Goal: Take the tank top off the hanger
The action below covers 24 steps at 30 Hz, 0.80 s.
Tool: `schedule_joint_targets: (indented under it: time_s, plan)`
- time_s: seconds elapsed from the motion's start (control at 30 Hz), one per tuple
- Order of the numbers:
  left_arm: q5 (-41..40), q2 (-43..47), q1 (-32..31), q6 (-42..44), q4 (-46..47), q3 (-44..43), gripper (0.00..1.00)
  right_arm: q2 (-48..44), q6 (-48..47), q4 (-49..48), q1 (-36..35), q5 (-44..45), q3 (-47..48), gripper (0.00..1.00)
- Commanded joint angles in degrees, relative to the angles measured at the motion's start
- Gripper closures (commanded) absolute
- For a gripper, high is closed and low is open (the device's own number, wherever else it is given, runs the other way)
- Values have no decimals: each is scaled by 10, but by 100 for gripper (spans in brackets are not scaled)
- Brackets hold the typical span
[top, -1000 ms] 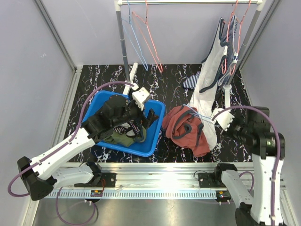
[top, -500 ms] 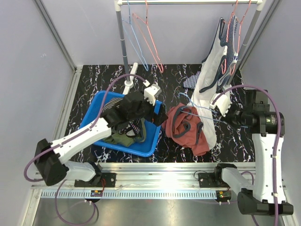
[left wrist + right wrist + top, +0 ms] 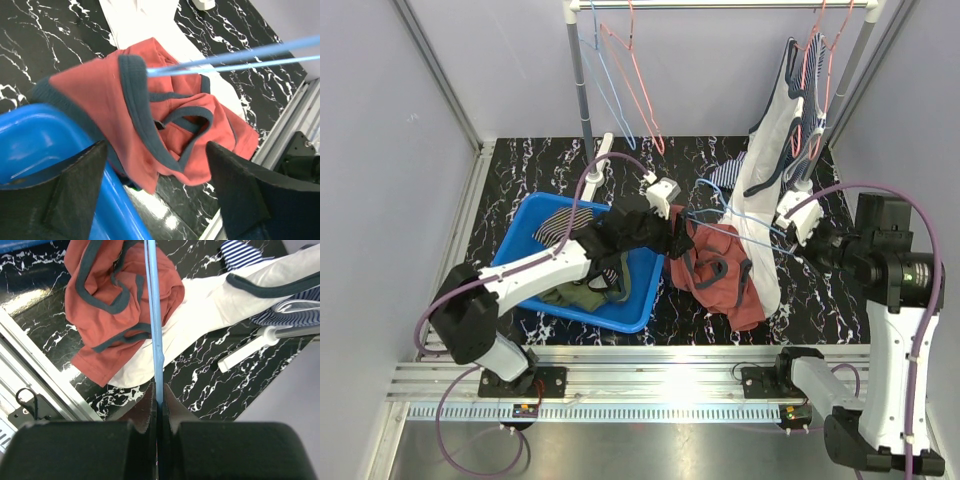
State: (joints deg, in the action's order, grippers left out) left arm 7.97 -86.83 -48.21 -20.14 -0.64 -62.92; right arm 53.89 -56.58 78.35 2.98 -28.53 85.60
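The red tank top with dark blue trim hangs in a bunch from a light-blue wire hanger, its lower part resting on the black marble floor. My right gripper is shut on the hanger's wire, as the right wrist view shows at the fingertips. Its hold keeps the hanger lifted over the tank top. My left gripper is at the tank top's left edge, by the bin's corner. Its fingers stand wide apart either side of the red cloth, so the left gripper is open. The hanger crosses above.
A blue bin with dark clothes sits at the left, under my left arm. A white garment trails from the rack at the right, beside striped tops. Empty red and blue hangers hang by the rack pole.
My left arm swung right from over the bin to the tank top, and its jaws narrowed slightly. The right gripper drew the hanger up.
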Motion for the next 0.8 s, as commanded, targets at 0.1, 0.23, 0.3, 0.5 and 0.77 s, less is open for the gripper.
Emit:
schedule_joint_targets:
  time_s: [0.1, 0.23, 0.3, 0.5, 0.77]
  plan:
    - [-29, -48, 0, -3, 21, -40, 51, -27, 26, 113, -2, -40, 45, 100]
    - [-86, -48, 7, -16, 30, -34, 97, -43, 32, 122, -2, -47, 37, 100]
    - [-124, -39, 10, -24, 28, -34, 100, -52, 38, 119, -2, -32, 25, 100]
    - [-145, 1, 63, -113, 32, 23, 100, -81, 34, 121, -2, 1, -5, 100]
    - [-65, 3, 102, -160, 56, 49, 100, -127, 54, 100, -2, -24, -19, 100]
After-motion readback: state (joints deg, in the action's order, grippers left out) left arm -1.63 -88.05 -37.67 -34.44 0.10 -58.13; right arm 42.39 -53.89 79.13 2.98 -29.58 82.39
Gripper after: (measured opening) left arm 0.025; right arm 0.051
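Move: The red tank top's middle lies on the table about 8 cm to the left hand's right, 4 cm back and 8 cm below; its raised strap end is right in front of the open fingers. The blue hanger held by the right hand has its middle some 12 cm right of the left hand, 2 cm ahead and 3 cm above. The bin's middle is about 23 cm to the left hand's left, level fore and aft and 7 cm down. From the right hand, the tank top is roughly 15 cm left, 3 cm ahead and 18 cm below. The left fingers close on the red tank top's strap end and pinch it while dipping about 3 cm and easing forward. They then pull it left and forward, off towards the bin, some 8 cm to the left, with the hand turning about 25 degrees counter-clockwise. Meanwhile the right hand keeps its grip on the hanger, lifts a little and draws back about 5 cm. ##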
